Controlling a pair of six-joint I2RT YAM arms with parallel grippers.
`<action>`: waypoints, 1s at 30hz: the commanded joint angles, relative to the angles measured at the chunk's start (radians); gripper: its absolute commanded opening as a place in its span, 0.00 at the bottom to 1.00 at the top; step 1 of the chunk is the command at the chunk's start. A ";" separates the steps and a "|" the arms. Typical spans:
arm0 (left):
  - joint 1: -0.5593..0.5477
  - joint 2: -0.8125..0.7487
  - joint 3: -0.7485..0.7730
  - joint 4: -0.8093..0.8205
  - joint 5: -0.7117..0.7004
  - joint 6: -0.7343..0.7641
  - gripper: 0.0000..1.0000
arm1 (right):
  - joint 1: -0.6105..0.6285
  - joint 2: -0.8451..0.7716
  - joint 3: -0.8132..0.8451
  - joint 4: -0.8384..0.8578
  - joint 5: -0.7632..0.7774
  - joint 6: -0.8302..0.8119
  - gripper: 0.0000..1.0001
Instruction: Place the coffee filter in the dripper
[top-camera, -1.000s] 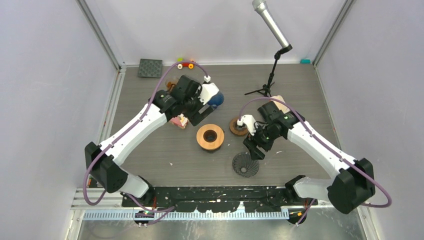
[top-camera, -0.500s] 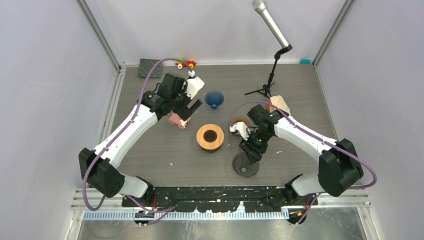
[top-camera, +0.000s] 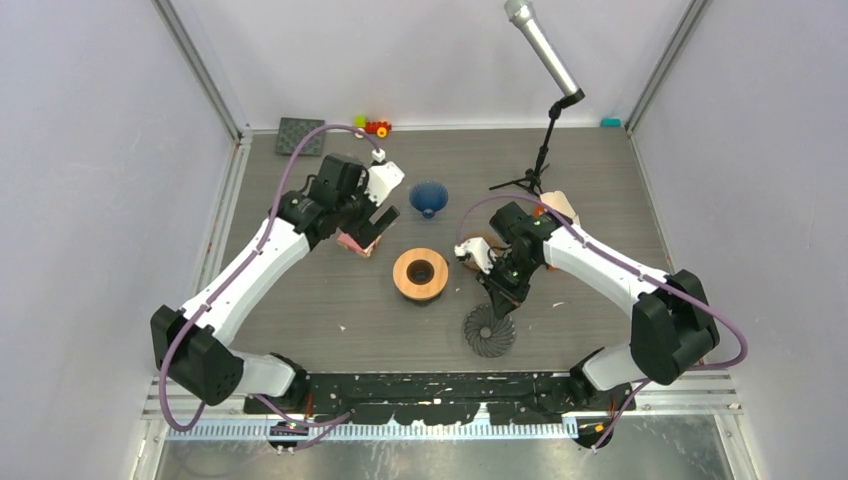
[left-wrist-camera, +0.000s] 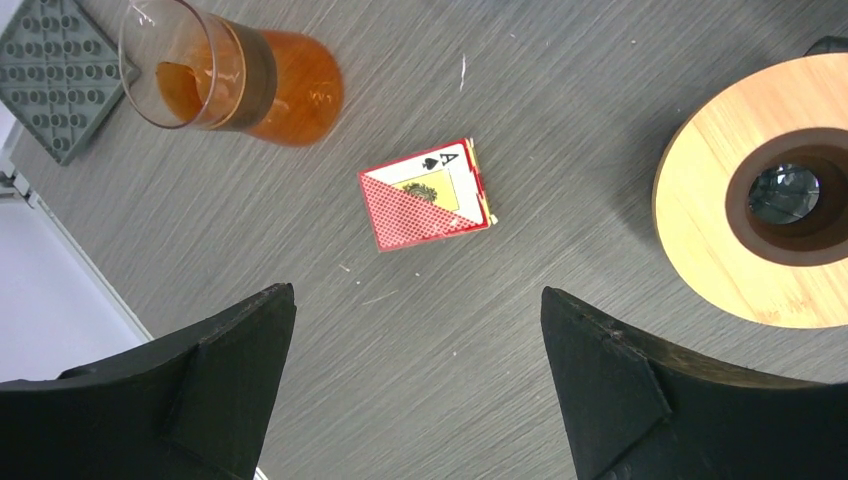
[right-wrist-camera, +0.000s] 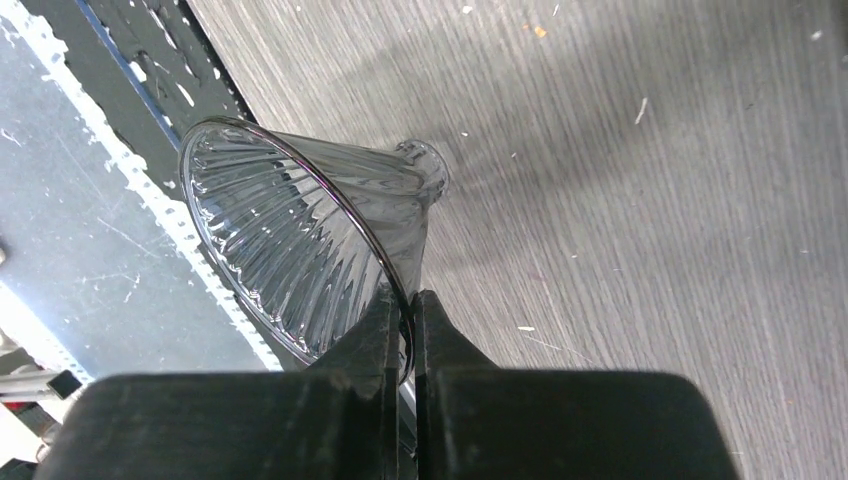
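Observation:
A ribbed, smoky clear cone, the coffee filter, stands on its narrow end near the table's front edge. My right gripper is shut on its rim; the right wrist view shows both fingers pinching the thin edge of the cone. The round wooden dripper with a dark centre hole stands left of it, apart from the cone. My left gripper hangs open behind and to the left of the dripper. Nothing is between the left gripper's wide-spread fingers.
A blue cone stands behind the dripper. A pack of playing cards lies under the left gripper, near an orange-tinted glass carafe and a grey studded plate. A brown disc and a microphone stand are at the right.
My right gripper came down to the ribbed cone and shut on its rim. The left gripper drew back left from the blue cone, which now stands uncovered.

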 joint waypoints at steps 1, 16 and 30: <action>0.007 -0.057 -0.008 0.027 0.020 0.020 0.95 | 0.003 -0.027 0.107 -0.030 -0.013 0.037 0.00; 0.292 -0.021 0.186 -0.064 0.368 -0.197 0.92 | 0.004 0.149 0.660 -0.137 -0.110 0.322 0.01; 0.291 -0.063 0.103 -0.003 0.441 -0.248 0.92 | 0.017 0.296 0.719 0.010 -0.167 0.505 0.01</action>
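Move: The coffee filter is already pinched by its rim in my right hand. The wooden-collared dripper I take it to lies about 7 cm ahead and 14 cm to the left, roughly level with these fingers. A small wooden ring is some 11 cm ahead, 3 cm left and 8 cm below; the blue cone is about 21 cm ahead, 12 cm left and slightly lower. From my left hand the dripper is about 8 cm back, 9 cm right and 11 cm below. With my right hand I keep the rim pinched and swing the filter up, forward and left towards the dripper, rising about 14 cm and then easing down some 3 cm over the collar, while the wrist turns roughly 20 degrees, mainly clockwise. My left hand, empty and open, clears away left and up about 5 cm, rolling its left side down. ##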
